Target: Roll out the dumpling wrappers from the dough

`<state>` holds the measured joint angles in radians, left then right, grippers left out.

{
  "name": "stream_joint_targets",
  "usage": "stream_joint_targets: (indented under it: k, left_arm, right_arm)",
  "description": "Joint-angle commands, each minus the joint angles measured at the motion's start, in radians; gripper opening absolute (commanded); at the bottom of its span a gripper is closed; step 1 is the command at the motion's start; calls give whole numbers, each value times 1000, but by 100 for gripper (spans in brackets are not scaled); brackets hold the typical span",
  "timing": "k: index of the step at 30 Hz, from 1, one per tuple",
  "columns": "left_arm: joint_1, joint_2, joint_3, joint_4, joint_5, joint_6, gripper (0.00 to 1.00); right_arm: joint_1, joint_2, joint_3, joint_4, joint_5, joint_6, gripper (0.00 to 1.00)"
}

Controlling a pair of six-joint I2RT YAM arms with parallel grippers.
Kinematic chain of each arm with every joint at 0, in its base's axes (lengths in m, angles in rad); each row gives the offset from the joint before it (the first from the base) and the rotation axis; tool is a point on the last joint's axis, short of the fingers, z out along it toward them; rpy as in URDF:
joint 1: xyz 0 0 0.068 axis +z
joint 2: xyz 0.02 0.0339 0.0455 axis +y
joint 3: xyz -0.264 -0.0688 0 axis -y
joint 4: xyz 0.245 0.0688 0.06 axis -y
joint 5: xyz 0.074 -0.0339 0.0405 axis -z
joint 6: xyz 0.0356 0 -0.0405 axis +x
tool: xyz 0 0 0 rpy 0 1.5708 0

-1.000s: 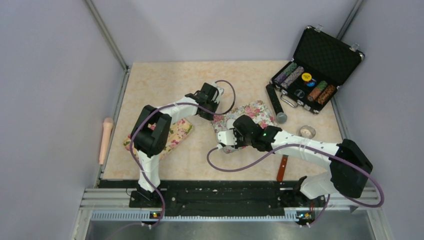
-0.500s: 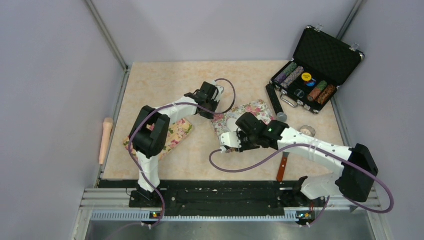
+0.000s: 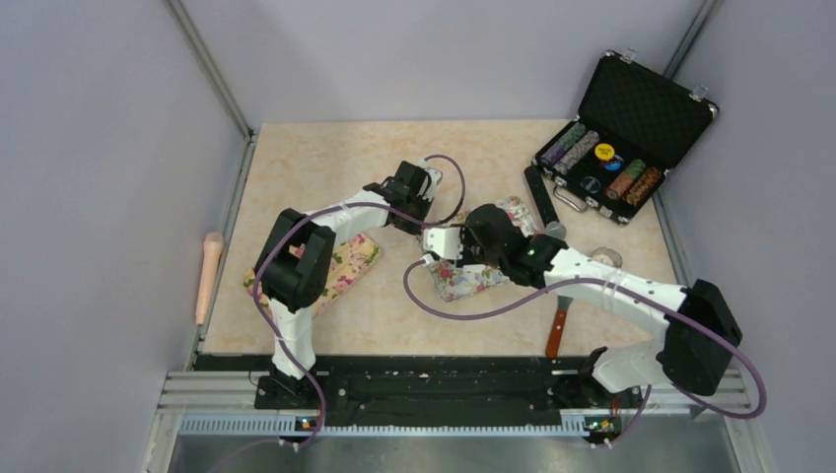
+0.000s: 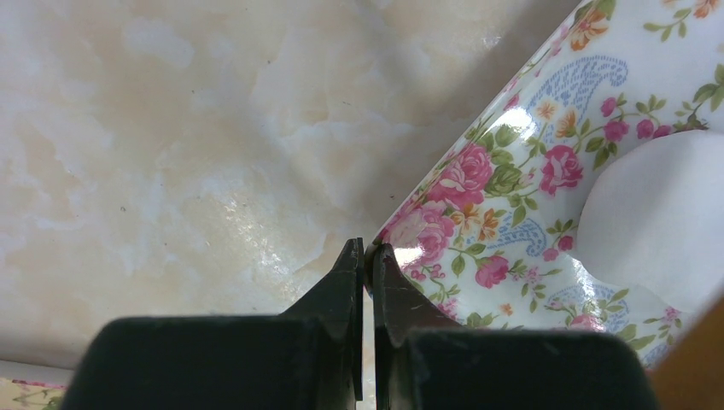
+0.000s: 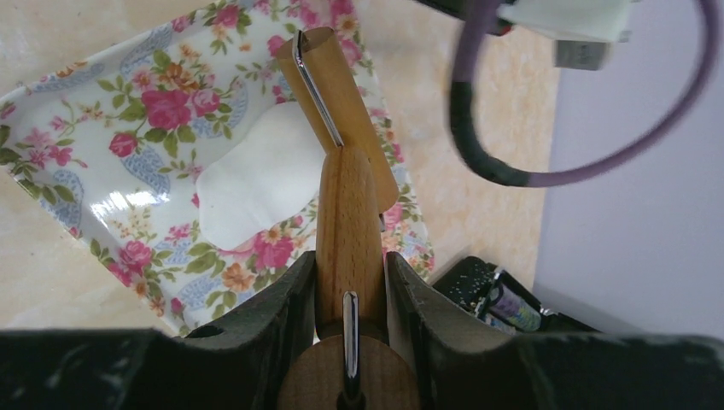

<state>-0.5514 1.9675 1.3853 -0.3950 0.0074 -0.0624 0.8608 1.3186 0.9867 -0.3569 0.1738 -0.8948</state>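
A flattened white sheet of dough (image 5: 256, 175) lies on the floral mat (image 5: 128, 128); it also shows as dough (image 4: 657, 218) in the left wrist view. My right gripper (image 5: 350, 260) is shut on the wooden handle of a small roller (image 5: 346, 213), whose barrel is held up above the mat. My left gripper (image 4: 365, 252) is shut on the corner of the floral mat (image 4: 504, 196). From above, the left gripper (image 3: 422, 225) pins the mat's far-left corner and the right gripper (image 3: 455, 244) hovers over the mat (image 3: 468, 281), hiding the dough. Round dumpling wrappers are out of view.
A second floral mat (image 3: 347, 261) lies under the left arm. A wooden rolling pin (image 3: 209, 276) rests beyond the left rail. An open black case of chips (image 3: 616, 138), a black bar (image 3: 540, 195), a metal ring (image 3: 603, 259) and a brown-handled tool (image 3: 557, 330) sit right.
My right arm has carried the roller from the mat's near edge toward its far-left part. The left gripper has stayed on the mat corner.
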Motion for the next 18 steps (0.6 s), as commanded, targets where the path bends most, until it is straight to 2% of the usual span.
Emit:
stream_joint_targets:
  k: [1,4,13,18]
  left_arm:
    - [-3,-39,12,35,-13,27,0]
    - [-3,-38,14,35,-13,26,0]
    - [-4,-44,17,38,-13,24,0]
    - [-3,-47,14,39,-12,25,0]
  right_arm:
    - [-14,87,-62,155,25,-21,0]
    - [-13,133,-81,118,13,-18,0]
    - [-5,156,-94,-189,-104,-46,0]
    - [17,156,-102,-305,-128,-52,0]
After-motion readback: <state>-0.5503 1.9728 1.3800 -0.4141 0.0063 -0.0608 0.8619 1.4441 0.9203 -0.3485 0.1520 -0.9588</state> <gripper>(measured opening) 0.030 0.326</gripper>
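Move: The right hand holds the wooden roller over the dough on the flowered tray; the dough's middle lies about 6 cm ahead of the hand, 4 cm to its left and some 14 cm below. The tray's middle is about 7 cm ahead, level sideways. The metal ring lies about 27 cm right and 5 cm ahead, the spatula some 18 cm right and 5 cm back. From the left hand, pinching the tray's corner, the dough is about 9 cm right, 4 cm back and 2 cm below. Keeping its grip on the roller, the right hand drops quickly, straight down by about 6.5 cm, until the free roller head comes to bear on the dough, then stays low and eases back towards the base by about 1 cm while the wrist rolls its left side down some 10 degrees. The left hand goes on pinching the tray's corner and gives way with it by less than 1 cm, mostly down. ##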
